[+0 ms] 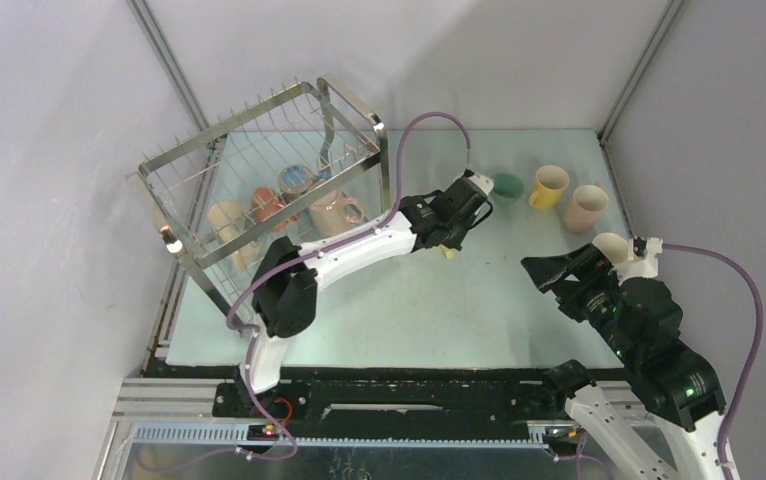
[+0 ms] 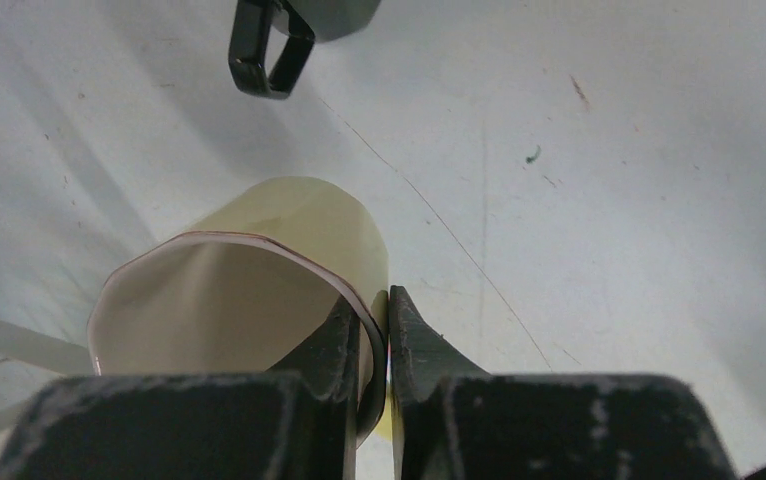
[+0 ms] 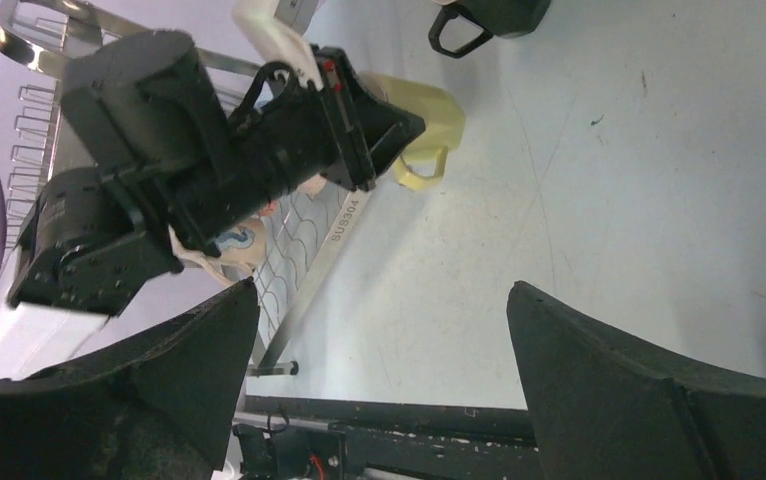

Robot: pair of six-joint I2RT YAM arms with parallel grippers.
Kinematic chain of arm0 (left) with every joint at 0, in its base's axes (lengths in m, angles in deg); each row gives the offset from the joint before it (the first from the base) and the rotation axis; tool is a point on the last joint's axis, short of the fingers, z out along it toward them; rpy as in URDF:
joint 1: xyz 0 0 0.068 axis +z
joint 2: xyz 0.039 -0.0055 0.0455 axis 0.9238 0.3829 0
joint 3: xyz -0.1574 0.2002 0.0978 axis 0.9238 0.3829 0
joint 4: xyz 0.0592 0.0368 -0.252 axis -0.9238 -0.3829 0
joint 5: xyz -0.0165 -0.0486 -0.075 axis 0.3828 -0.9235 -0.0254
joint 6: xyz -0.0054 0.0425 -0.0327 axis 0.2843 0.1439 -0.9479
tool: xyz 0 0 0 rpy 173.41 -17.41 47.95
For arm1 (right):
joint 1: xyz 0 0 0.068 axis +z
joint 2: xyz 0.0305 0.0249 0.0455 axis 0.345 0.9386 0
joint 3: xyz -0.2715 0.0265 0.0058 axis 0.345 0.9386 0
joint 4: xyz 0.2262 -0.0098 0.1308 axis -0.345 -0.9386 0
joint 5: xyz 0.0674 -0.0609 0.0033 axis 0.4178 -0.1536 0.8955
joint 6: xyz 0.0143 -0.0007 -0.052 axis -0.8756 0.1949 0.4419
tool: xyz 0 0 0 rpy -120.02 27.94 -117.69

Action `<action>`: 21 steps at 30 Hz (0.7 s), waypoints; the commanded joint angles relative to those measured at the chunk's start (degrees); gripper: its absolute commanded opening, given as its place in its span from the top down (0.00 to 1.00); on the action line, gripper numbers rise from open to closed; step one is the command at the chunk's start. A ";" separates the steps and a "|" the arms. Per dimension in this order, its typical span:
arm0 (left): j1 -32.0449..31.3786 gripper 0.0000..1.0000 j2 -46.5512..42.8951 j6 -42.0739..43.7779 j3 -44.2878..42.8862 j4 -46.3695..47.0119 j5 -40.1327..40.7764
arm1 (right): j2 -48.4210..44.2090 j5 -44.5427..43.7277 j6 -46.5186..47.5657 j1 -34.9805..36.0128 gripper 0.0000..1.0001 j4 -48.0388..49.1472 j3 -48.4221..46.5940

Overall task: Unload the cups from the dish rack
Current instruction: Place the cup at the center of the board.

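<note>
My left gripper [image 1: 456,232] is shut on the rim of a pale yellow cup [image 2: 299,225], one finger inside and one outside the wall. The cup hangs low over the table's middle, handle downward [image 3: 421,172]; I cannot tell whether it touches the table. The dish rack [image 1: 259,130] stands at the back left and holds a beige cup [image 1: 227,220], an orange-red cup [image 1: 267,205], a light blue cup [image 1: 297,180] and a pink cup [image 1: 334,212]. My right gripper [image 1: 547,275] is open and empty at the right, its fingers [image 3: 569,350] spread wide over bare table.
A dark green cup [image 1: 506,187], a yellow cup [image 1: 549,187] and a pink cup [image 1: 585,208] stand on the table at the back right. A pale cup [image 1: 611,245] shows half hidden behind the right arm. White walls close in the table.
</note>
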 commanded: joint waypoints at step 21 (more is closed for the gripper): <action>5.91 0.94 11.30 4.90 -13.65 0.14 -1.38 | 0.63 2.79 2.26 0.23 0.00 -1.61 -1.38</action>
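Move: The left hand holds the yellow cup by its rim. The clear patch of board it is taken to lies about 10 cm ahead, 3 cm left and 14 cm below. From this hand, the black mug stands about 14 cm ahead and 5 cm right, the green cup 17 cm ahead and 13 cm right, the rack's nearest foot 6 cm ahead and 14 cm left. From the right hand, the patch lies some 20 cm ahead, 21 cm left. The left hand keeps the yellow cup's rim wall pinched between its nearly shut fingers and carries the cup forward and down together, about 5 cm each way, towards the clear board just short and left of the black mug, drifting about 1 cm left. It goes mostly forward at first, then more steeply down, easing almost to a stop at the end with the fingers still slanting forward-right and down, the wrist turned by only some 5 degrees. ##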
